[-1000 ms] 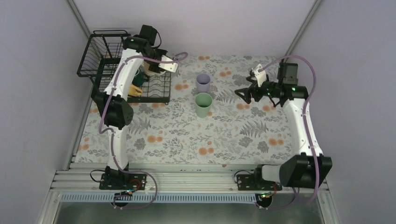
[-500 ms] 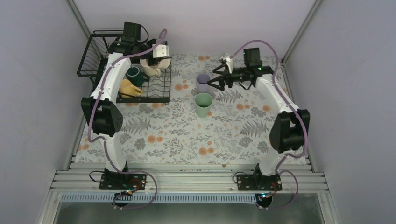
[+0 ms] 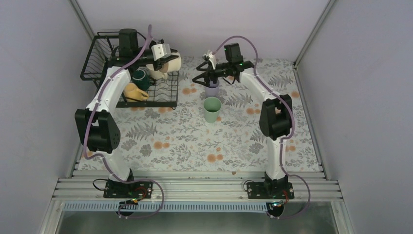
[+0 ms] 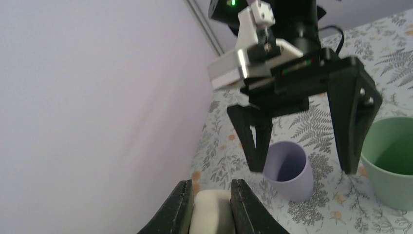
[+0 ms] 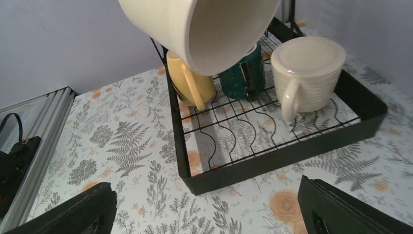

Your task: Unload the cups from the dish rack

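The black dish rack (image 3: 152, 104) stands at the table's far left. My left gripper (image 4: 212, 192) is shut on a cream mug (image 3: 171, 62), held tilted in the air above the rack's right end (image 5: 272, 163). Left in the rack are a yellow mug (image 5: 190, 83), a dark teal mug (image 5: 241, 75) and an upturned ribbed cream mug (image 5: 304, 73). A lavender cup (image 3: 212, 89) and a mint-green cup (image 3: 212, 109) stand upright on the table. My right gripper (image 3: 197, 75) hangs open and empty just left of the lavender cup, facing the rack.
The rack's raised basket tier (image 3: 100, 56) is at its far-left end by the wall. The flowered tablecloth (image 3: 195, 146) covers the table. Both grippers are close together between the rack and the two cups.
The left gripper has lifted the cream mug higher above the rack. The right arm has swung from the table's right side leftward, past the lavender cup.
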Tool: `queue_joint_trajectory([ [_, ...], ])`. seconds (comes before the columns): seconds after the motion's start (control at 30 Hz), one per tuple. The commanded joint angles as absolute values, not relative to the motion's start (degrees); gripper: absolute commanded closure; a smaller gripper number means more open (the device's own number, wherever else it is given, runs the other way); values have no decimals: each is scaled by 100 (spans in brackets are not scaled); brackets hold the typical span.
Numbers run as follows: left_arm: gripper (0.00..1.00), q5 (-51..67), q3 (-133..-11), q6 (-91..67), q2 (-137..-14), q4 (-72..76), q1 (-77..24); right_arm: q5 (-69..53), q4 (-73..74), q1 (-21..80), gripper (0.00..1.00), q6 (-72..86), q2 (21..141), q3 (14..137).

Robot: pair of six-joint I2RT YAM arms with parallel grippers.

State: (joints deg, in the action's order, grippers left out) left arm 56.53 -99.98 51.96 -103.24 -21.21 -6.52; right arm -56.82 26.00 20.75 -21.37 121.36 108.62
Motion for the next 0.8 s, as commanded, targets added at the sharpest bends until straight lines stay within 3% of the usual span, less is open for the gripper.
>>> queue_joint_trajectory([
  [0.0, 98, 6414, -9678, 4699, -9982, -784, -573, -5862, 2205, 2344, 4, -1931, 12282, 11214],
  [0.77, 98, 7062, -8401, 2312, -10051, 2473, -543, -6350, 1699, 2679, 7, -1475, 12873, 11986],
])
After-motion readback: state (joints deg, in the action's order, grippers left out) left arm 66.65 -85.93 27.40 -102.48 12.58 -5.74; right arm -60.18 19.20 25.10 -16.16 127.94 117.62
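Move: The white mug, gripped by the left hand with its mouth towards the right hand, is about 8 cm left of the open right gripper, 1 cm ahead and 7 cm above. From the right hand, the lavender cup stands some 6 cm right, 3 cm back and 18 cm below; the beige mug in the rack is about 15 cm left, 3 cm ahead and 15 cm below. The right gripper lies about 8 cm right of the left hand, 1 cm back and 10 cm below. The white mug stays pinched in the left fingers, which dip a little and come back up while the wrist tips their ends upward by roughly 15 degrees. Towards its open mouth comes the right hand, still wide open, about 5 cm to the left; after a slight early dip it climbs to finish 2 cm higher. It gets close to the rim, but contact can't be seen. ##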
